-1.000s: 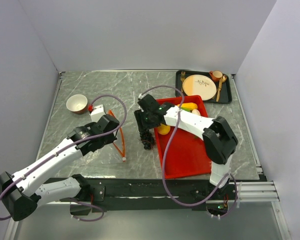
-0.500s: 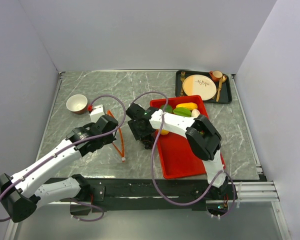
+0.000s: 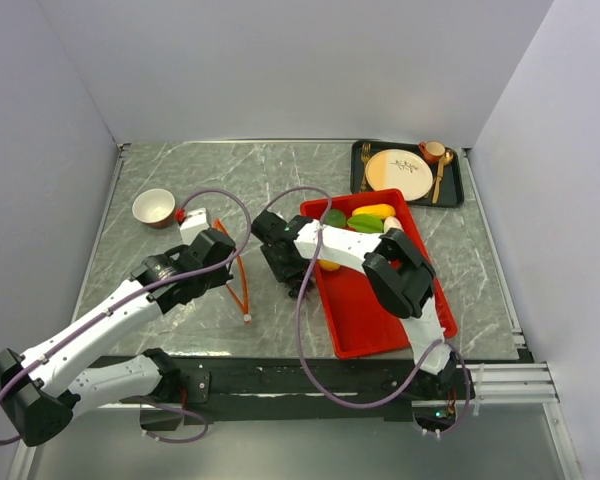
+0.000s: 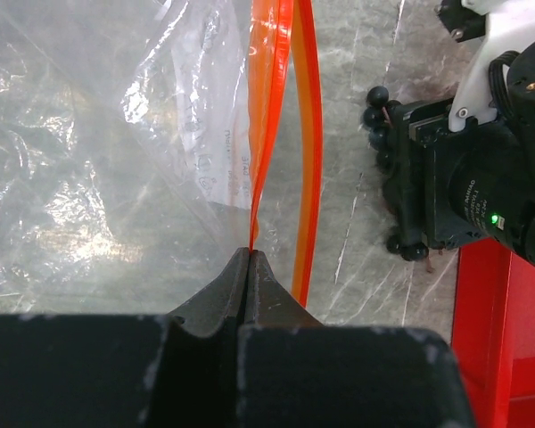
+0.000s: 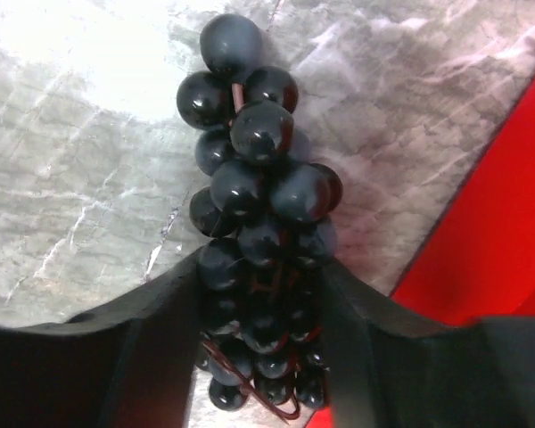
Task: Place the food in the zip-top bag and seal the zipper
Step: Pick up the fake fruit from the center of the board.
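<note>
The clear zip-top bag (image 4: 98, 160) lies on the marble table with its orange-red zipper (image 4: 308, 134) parted into two strips. My left gripper (image 4: 250, 257) is shut on one strip, at the bag's mouth (image 3: 242, 280). A dark purple bunch of grapes (image 5: 259, 178) lies on the table just left of the red tray (image 3: 380, 310). My right gripper (image 5: 260, 263) has a finger pressed against each side of the bunch. More food stays at the tray's far end: a yellow piece (image 3: 377, 211), two green ones (image 3: 365, 224) and a white one (image 3: 392, 225).
A white bowl (image 3: 154, 207) stands at the far left. At the far right a dark tray (image 3: 458, 190) holds a cream plate (image 3: 398, 172), a cup and gold cutlery. Walls close the table in on three sides.
My right arm came down over the grapes, and its fingers narrowed onto the bunch. The left arm kept still with the zipper strip.
</note>
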Robot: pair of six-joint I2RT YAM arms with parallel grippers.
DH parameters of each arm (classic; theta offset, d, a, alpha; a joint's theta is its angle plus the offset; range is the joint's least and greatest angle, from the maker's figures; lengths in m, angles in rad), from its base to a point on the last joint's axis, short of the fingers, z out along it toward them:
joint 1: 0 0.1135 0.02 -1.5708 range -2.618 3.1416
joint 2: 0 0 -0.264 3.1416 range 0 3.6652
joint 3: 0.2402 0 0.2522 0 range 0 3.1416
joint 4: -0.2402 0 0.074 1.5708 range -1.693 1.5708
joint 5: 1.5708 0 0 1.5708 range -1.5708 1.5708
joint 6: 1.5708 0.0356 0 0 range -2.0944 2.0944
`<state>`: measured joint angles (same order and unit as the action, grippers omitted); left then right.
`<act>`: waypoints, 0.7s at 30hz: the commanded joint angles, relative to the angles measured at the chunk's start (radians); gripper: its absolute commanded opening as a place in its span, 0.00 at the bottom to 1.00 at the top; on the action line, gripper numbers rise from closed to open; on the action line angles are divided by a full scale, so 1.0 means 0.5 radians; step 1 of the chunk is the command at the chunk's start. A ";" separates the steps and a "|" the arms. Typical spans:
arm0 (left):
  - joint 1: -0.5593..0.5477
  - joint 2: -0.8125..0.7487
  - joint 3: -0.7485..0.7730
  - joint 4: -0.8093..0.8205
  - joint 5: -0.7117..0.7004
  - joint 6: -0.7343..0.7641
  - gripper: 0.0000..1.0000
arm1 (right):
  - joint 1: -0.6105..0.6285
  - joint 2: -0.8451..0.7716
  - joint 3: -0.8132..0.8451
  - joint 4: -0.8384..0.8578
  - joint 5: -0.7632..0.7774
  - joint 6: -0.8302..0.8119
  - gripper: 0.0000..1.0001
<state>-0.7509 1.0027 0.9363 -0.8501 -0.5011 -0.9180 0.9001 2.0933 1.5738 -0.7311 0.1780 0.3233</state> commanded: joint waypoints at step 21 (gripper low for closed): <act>0.011 0.068 0.011 0.215 0.134 0.106 0.01 | 0.044 -1.048 -0.377 0.416 -0.582 0.314 0.04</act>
<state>-0.7494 1.0286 0.9363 -0.7994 -0.4625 -0.8913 0.9142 1.6314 1.4097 -0.5892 0.0174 0.4587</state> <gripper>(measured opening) 0.015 0.094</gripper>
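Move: The black grape bunch lies right under and between the right fingers, its middle roughly 1 cm ahead and 1 cm below their point. From there the yellow pear in the red tray is some 8 cm to the right and 4 cm ahead, and the bag's orange zipper about 13 cm to the left, level fore and aft, some 5 cm higher. From the left hand, which holds that zipper, the grapes are about 14 cm right, 4 cm ahead and 14 cm lower. The right hand stays down over the board while its half-open fingers close and pinch the grape bunch crosswise near its middle, then it lifts the bunch faster and faster, some 15 cm straight up with only a slight drift back and left. As it rises the wrist rolls nearly 30 degrees, swinging the fingertips out to the left towards the bag, while the left hand keeps its pinch on the orange zipper and eases about 1 cm to the right. ##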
